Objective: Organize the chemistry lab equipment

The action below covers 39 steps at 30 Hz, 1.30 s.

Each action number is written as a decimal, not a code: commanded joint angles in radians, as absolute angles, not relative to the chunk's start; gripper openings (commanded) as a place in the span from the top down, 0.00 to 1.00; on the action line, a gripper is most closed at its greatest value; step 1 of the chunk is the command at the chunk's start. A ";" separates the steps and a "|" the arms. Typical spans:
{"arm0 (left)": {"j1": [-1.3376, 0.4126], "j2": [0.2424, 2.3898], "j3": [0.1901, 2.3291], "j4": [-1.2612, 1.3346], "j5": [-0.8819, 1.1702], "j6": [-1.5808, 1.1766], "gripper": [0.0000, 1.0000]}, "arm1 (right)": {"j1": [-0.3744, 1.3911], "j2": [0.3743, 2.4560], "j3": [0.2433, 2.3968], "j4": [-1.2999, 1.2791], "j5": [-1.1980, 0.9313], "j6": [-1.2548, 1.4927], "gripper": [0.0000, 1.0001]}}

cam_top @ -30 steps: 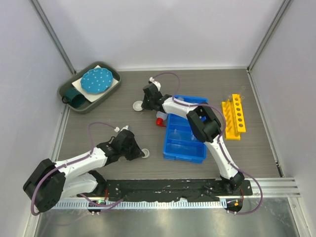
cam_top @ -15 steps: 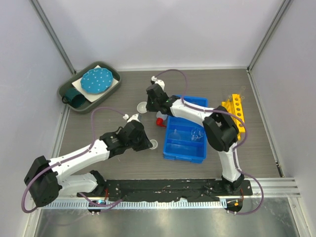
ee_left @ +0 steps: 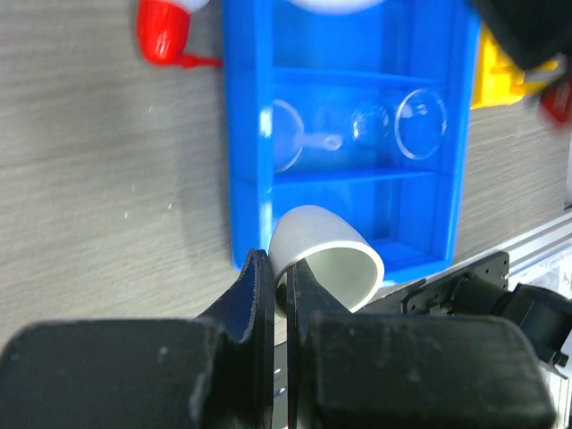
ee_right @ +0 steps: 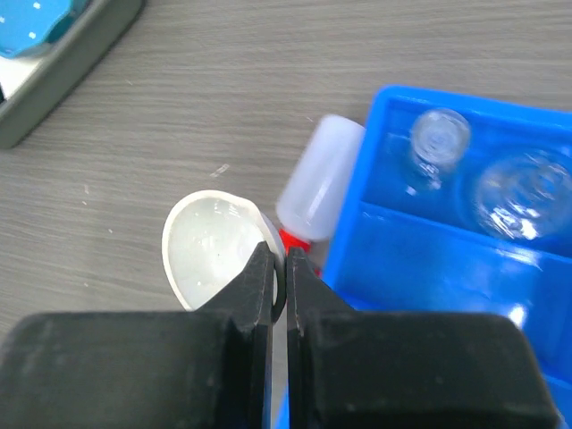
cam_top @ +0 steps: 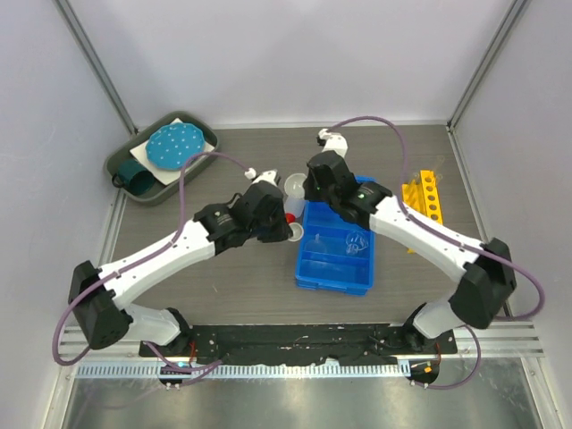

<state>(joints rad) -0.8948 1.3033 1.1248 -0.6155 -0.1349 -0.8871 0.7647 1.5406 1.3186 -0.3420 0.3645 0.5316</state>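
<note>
My left gripper is shut on the rim of a small white dish, which hangs tilted by the middle of the left wall of the blue divided bin. A second white dish is pinched by its rim in my shut right gripper, just left of the bin's far corner. The red-capped bottle lies against the bin's left wall. Clear glassware rests in the bin. The yellow rack stands to its right.
A dark green tray with a teal dotted disc sits at the far left by the wall. Both arms reach over the middle of the table, close to each other. A black rail runs along the near edge.
My left arm has carried its dish from the near-left table up and right to the bin. My right arm has swung right with its dish, off the table near the bottle.
</note>
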 commanded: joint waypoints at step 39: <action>-0.755 2.020 1.720 -0.597 0.037 -0.612 1.00 | 0.468 1.233 0.905 -0.422 0.314 0.430 0.99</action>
<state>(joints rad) -0.7753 2.0003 1.6627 -0.6460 0.0067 -0.6392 0.4740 1.2133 0.8814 -0.4946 0.3405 0.4438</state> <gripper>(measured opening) 0.046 0.075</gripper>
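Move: Over the blue box, both hands aim at the empty compartment second from its far end: about 16 cm ahead, 16 right and 17 below the left hand; some 2 ahead, 11 right and 20 below the right. From the right hand, the squeeze bottle lies 6 ahead, 2 left; the flask compartment 11 ahead, 12 right; the funnel compartment about 7 back, 11 right. Swinging right across the box, the right hand carries the large bowl about 17 cm, drawing back some 7 and then sinking, easing slightly forward last. The left hand brings the small bowl forward and right, rises briefly, then sinks over the box's left side. Both hands turn slightly clockwise, fingers still pinching the rims. ##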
